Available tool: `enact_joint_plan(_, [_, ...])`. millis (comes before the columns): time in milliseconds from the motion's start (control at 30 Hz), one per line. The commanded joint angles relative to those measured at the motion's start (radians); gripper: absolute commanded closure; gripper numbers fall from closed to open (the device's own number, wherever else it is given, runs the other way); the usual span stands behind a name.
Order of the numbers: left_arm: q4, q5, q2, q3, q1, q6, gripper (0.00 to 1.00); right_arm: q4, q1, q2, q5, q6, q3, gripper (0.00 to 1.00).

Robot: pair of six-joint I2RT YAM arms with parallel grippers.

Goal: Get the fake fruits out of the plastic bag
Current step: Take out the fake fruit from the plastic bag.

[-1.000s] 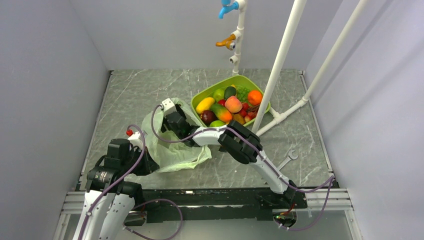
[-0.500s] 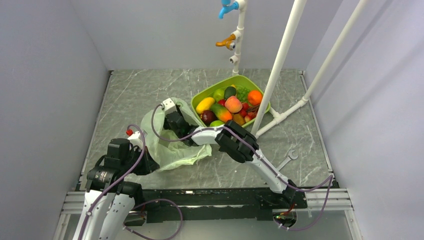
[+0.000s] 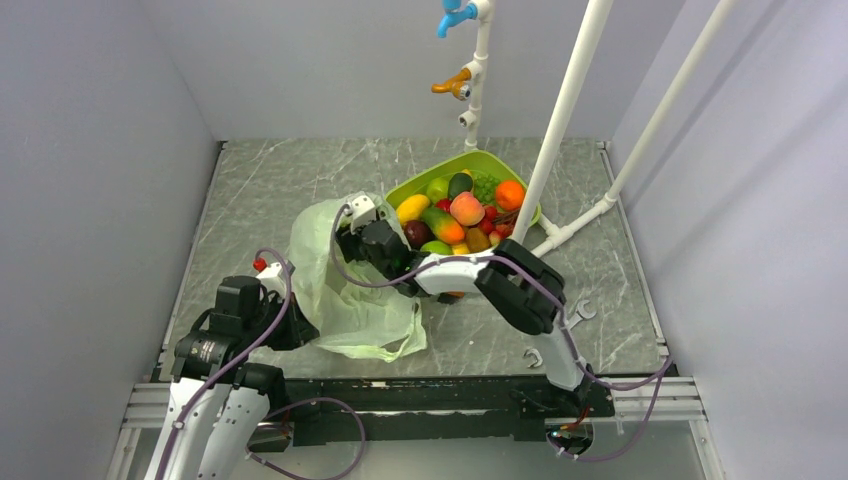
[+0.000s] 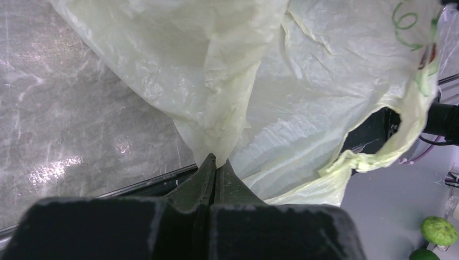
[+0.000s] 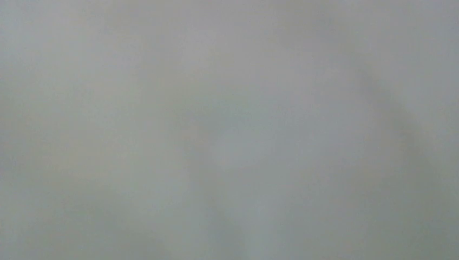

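Note:
The plastic bag (image 3: 345, 290) is a pale green, wrinkled film, pulled up off the table. My left gripper (image 4: 216, 161) is shut on a bunched fold of the plastic bag (image 4: 281, 92) at its near-left side. My right wrist (image 3: 375, 240) is pressed into the bag's far top edge, and the film hides its fingers. The right wrist view is filled with blurred grey-green. The fake fruits, among them a peach (image 3: 467, 208), an avocado (image 3: 459, 184) and grapes (image 3: 485, 185), lie in the green tray (image 3: 440, 172). A green round fruit (image 4: 438, 230) shows low right in the left wrist view.
Two white pipes (image 3: 560, 120) rise beside the tray, with a blue tap (image 3: 455, 15) and an orange tap (image 3: 452, 87) at the back wall. A wrench (image 3: 578, 313) lies beneath my right arm, its ends showing on either side. Grey walls close in on both sides.
My right wrist has moved right and toward the tray, taking the bag's top edge with it. The bag has lifted and puffed out toward the near edge. The left arm has stayed put.

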Motion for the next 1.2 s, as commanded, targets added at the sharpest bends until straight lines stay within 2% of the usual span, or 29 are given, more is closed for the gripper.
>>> enact_joint_plan(0, [0.01,0.014,-0.003,0.0,0.006,0.016,1.0,0.017,-0.001,-0.166,-0.146,0.068,-0.105,0.85])
enact_joint_plan(233, [0.01,0.021,0.006,0.0,0.008,0.021,1.0,-0.237,0.0,-0.274,-0.512,0.106,-0.166,0.83])
enact_joint_plan(333, [0.01,0.015,-0.007,0.0,0.008,0.017,1.0,-0.337,0.001,-0.326,-0.582,0.098,-0.206,0.82])
enact_joint_plan(467, [0.012,0.019,-0.001,0.0,0.012,0.021,1.0,-0.337,0.001,-0.414,-0.665,0.092,-0.306,0.83])
enact_joint_plan(633, [0.012,0.024,0.002,0.0,0.012,0.022,1.0,-0.314,0.015,-0.49,-0.733,0.12,-0.347,0.83])
enact_joint_plan(767, [0.012,0.02,-0.008,-0.001,0.012,0.02,1.0,-0.277,0.037,-0.558,-0.72,0.144,-0.352,0.84])
enact_joint_plan(933, [0.012,0.018,-0.015,0.0,0.012,0.019,1.0,-0.271,0.045,-0.657,-0.633,0.123,-0.356,0.86])
enact_joint_plan(1167, [0.012,0.021,-0.004,0.0,0.015,0.021,1.0,-0.357,0.045,-0.815,-0.349,0.03,-0.322,0.95])
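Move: The right hand is deep in the bag, already closed on a green fruit. From it the green basket's middle lies about 28 cm to the right, 8 cm ahead and 6 cm lower; the dark red fruit in its near corner is some 16 cm right and 2 cm ahead. The bag's open mouth is about 12 cm back and 6 cm right, the left gripper roughly 25 cm back and 3 cm left. From the left hand the basket is about 33 cm ahead, 30 cm right. Keeping its grip on the green fruit, the right hand draws back some 19 cm out of the far end of the bag towards its open front, lifting a little, dipping, then rising steadily to end about 12 cm higher and 5 cm farther right. On the way the wrist swings about 35 degrees counter-clockwise so the fingers point mostly left, tipping down and then partly levelling again, while the left gripper stays shut on the bag's rim and holds it in place. ##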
